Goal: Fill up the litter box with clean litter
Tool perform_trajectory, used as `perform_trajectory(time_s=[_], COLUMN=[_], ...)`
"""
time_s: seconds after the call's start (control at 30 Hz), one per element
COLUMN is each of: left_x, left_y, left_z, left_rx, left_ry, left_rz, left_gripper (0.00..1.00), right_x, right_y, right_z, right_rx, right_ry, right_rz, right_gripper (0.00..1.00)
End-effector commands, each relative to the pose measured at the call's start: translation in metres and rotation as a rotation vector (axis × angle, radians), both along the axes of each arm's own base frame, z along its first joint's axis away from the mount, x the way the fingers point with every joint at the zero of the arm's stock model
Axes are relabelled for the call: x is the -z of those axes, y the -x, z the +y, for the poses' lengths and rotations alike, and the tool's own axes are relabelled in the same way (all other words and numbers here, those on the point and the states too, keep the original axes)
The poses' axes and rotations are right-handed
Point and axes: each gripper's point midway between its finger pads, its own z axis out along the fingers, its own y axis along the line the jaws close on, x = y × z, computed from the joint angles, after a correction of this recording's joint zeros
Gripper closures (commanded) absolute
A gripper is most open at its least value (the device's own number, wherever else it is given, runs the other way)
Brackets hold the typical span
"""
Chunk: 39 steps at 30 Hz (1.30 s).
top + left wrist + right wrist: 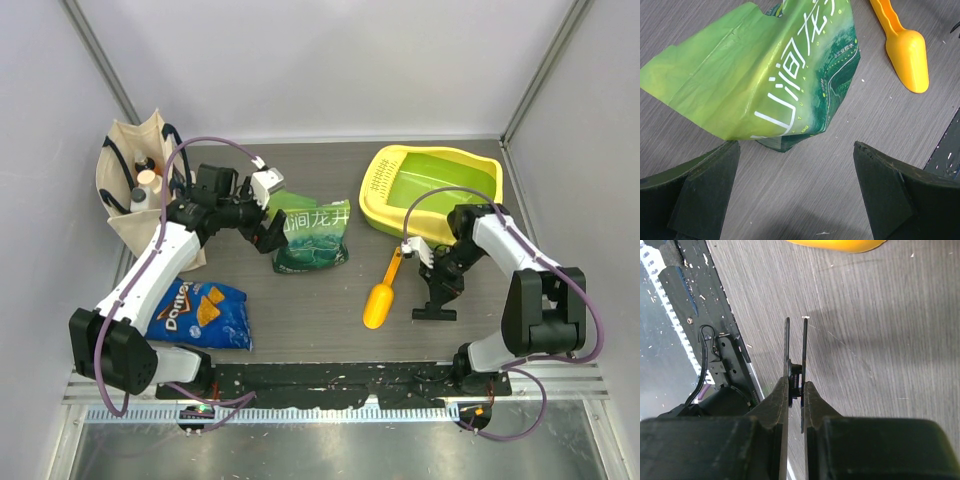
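The litter box, yellow-rimmed with a lime-green basin and a slotted grate at its left end, sits at the back right; no litter shows in it. The green printed pouch lies mid-table and fills the top of the left wrist view. My left gripper is open and empty, its jaws spread wide over the pouch's near corner. My right gripper is shut on a thin black spring clip, which hangs down to the table in front of the box. The clean litter is out of view.
An orange scoop lies between the pouch and my right gripper; it also shows in the left wrist view. A blue Doritos bag lies front left. A cream tote bag with bottles stands at the back left.
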Motion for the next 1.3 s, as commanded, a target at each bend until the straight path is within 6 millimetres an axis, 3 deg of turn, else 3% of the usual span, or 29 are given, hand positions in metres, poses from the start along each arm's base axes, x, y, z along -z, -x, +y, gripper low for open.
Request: perform_trajectory(time_s=[0.0, 0.27, 0.4, 0.47, 0.5, 0.57, 0.6, 0.7, 0.87, 0.9, 0.97, 1.0, 1.1, 1.27], left_x=[-0.018, -0.029, -0.029, -0.032, -0.032, -0.037, -0.038, -0.04, -0.047, -0.051, -0.052, -0.054, -0.056, -0.041], left_y=[-0.008, -0.021, -0.025, -0.029, -0.03, -0.035, -0.036, -0.042, -0.062, -0.072, -0.08, -0.087, -0.103, -0.113], left_z=[-0.004, -0.003, -0.001, -0.001, -0.001, 0.0, 0.001, 0.003, 0.011, 0.014, 0.016, 0.019, 0.036, 0.023], left_rx=[0.013, 0.032, 0.035, 0.036, 0.036, 0.03, 0.033, 0.023, -0.127, -0.189, -0.303, -0.349, -0.56, -0.584], left_ry=[0.029, -0.004, -0.023, -0.031, -0.037, -0.045, -0.053, -0.071, -0.025, -0.009, 0.05, 0.067, 0.148, 0.339], left_rz=[-0.062, -0.123, -0.139, -0.155, -0.16, -0.176, -0.184, -0.195, -0.16, -0.164, -0.107, -0.103, -0.006, 0.296], left_gripper=[0.0, 0.0, 0.0, 0.0, 0.0, 0.0, 0.0, 0.0, 0.0, 0.0, 0.0, 0.0, 0.0, 0.02], right_x=[0.001, 0.022, 0.023, 0.021, 0.018, 0.011, 0.004, -0.025, -0.087, -0.103, -0.123, -0.136, -0.163, -0.176], right_y=[0.005, 0.004, -0.002, -0.007, -0.013, -0.023, -0.031, -0.055, -0.099, -0.121, -0.138, -0.159, -0.186, -0.198], right_z=[0.0, -0.004, -0.003, -0.003, -0.002, 0.001, 0.004, 0.019, 0.059, 0.067, 0.079, 0.087, 0.103, 0.14], right_rx=[-0.013, -0.003, 0.008, 0.017, 0.03, 0.055, 0.068, 0.116, 0.269, 0.285, 0.422, 0.436, 0.562, 0.584], right_ry=[-0.007, 0.021, 0.02, 0.019, 0.021, 0.006, -0.004, -0.084, -0.287, -0.328, -0.385, -0.427, -0.52, -0.594], right_rz=[0.014, 0.008, -0.007, -0.022, -0.041, -0.075, -0.099, -0.164, -0.202, -0.278, -0.258, -0.338, -0.382, -0.309], right_gripper=[0.98, 0.95, 0.81, 0.7, 0.59, 0.5, 0.38, 0.23, 0.19, 0.18, 0.18, 0.18, 0.15, 0.15])
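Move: The right hand still holds the black clip just above bare table; the spot it goes to is about 4 cm below and 2 cm back. From this hand the yellow scoop lies some 10 cm left and 4 cm ahead, the litter box about 22 cm straight ahead, and the green litter bag roughly 26 cm left and 14 cm ahead. The left hand has the bag about 8 cm to its right, 2 cm ahead and 10 cm below, and the clip's spot some 33 cm right, 16 cm back and 17 cm below. The right hand lowers the black clip some 2 cm to the table and lets go, its fingers opening wide, then swings forward, up and left past the scoop towards the litter bag, about 18 cm forward and 15 cm up, tilting and turning clockwise. The open left hand moves forward about 10 cm, slightly left and up, away from the bag while turning counter-clockwise some 30 degrees. ##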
